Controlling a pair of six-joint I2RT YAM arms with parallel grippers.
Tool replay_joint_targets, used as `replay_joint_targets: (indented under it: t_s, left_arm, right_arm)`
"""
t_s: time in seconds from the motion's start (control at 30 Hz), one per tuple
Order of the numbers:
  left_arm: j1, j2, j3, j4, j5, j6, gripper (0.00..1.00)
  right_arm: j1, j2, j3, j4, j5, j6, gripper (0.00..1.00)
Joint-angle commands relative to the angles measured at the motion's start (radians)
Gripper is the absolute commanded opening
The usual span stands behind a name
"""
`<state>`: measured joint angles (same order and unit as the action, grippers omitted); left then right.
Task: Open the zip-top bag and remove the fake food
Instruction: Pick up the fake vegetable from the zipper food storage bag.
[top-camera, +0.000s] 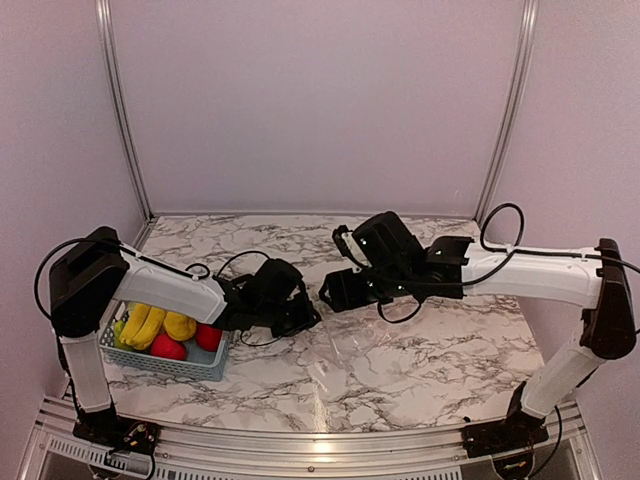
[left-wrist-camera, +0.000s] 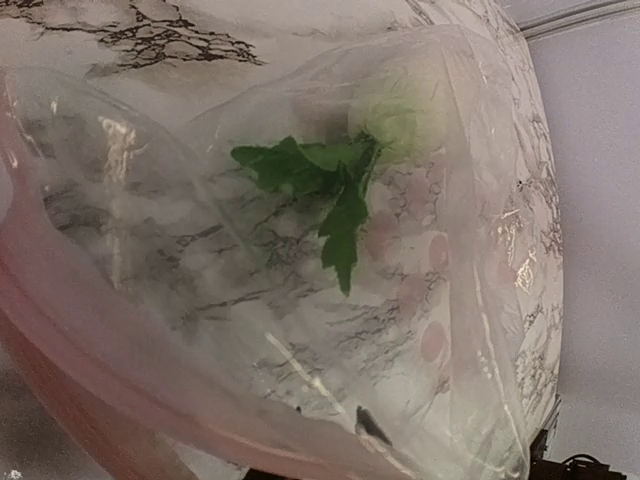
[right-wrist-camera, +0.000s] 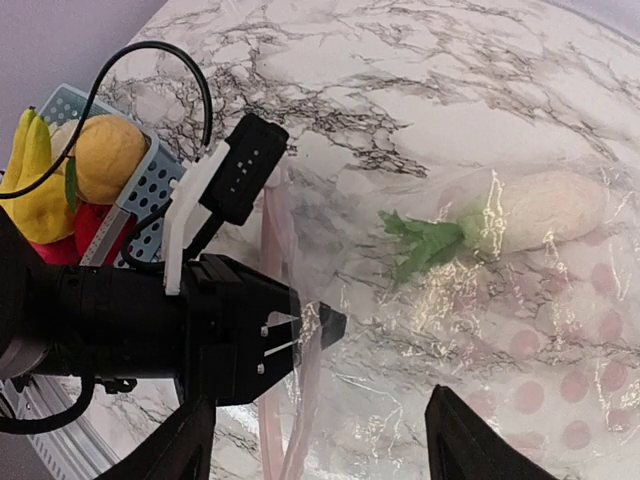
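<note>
The clear zip-top bag (right-wrist-camera: 480, 330) lies on the marble, faint in the top view (top-camera: 400, 350). Inside it lies one piece of fake food, a pale white vegetable (right-wrist-camera: 545, 215) with green leaves (left-wrist-camera: 320, 190). My left gripper (right-wrist-camera: 318, 325) is shut on the bag's pink zip rim (right-wrist-camera: 300, 400) and sits at the bag's left end (top-camera: 300, 315). In its own view the plastic covers nearly everything. My right gripper (right-wrist-camera: 320, 450) hangs open just above the bag's mouth, holding nothing, facing the left one (top-camera: 335, 290).
A light blue lattice basket (top-camera: 190, 368) stands at the left, beside the left arm. It holds yellow bananas (top-camera: 140, 325), a yellow fruit (top-camera: 180, 325) and red apples (top-camera: 168, 348). Black cables loop from both wrists.
</note>
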<state>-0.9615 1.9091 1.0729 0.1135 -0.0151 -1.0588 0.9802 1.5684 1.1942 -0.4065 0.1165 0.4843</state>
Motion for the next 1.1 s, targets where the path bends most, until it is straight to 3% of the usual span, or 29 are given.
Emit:
replay_joint_targets:
  t_s: [0.0, 0.1, 0.5, 0.9, 1.07]
  left_arm:
    - [-0.012, 0.022, 0.048, -0.051, -0.033, 0.046, 0.20]
    - [-0.020, 0.024, 0.065, -0.077, -0.054, 0.063, 0.20]
    - [-0.035, 0.050, 0.127, -0.107, -0.088, 0.136, 0.22]
    - [-0.041, 0.064, 0.128, -0.105, -0.085, 0.149, 0.22]
    - [-0.040, 0.061, 0.123, -0.103, -0.086, 0.151, 0.22]
  right_arm:
    - [-0.074, -0.055, 0.010, 0.007, -0.045, -0.034, 0.72]
    - [-0.138, -0.055, -0.006, 0.024, -0.060, -0.052, 0.71]
    - [-0.388, 0.170, 0.090, 0.101, -0.158, -0.131, 0.46]
    - [-0.447, 0.433, 0.337, 0.054, -0.054, -0.184, 0.38]
    - [-0.451, 0.461, 0.338, 0.034, -0.029, -0.177, 0.35]
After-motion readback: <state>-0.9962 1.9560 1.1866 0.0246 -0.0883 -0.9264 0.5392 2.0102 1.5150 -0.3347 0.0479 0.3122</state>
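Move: The fake vegetable, a white root with green leaves, lies inside the clear bag some 18 cm ahead of the right hand, 6 cm to its right and 14 cm below. The bag's mouth is much nearer, about 2 cm ahead, 2 cm left and 12 cm below; the basket stands roughly 32 cm left and 3 cm back, 14 cm lower. From the left hand the vegetable is about 16 cm ahead, 7 cm right and 3 cm below. Towards the bagged vegetable goes the right hand, free and already open: it rises slightly, sweeps some 20 cm forward and 9 cm right, then sinks to end above the root's far part without touching it, turning about 15 degrees clockwise while its fingers close about halfway. The left fingers stay at the bag's zip edge and shift nearly 2 cm right. ##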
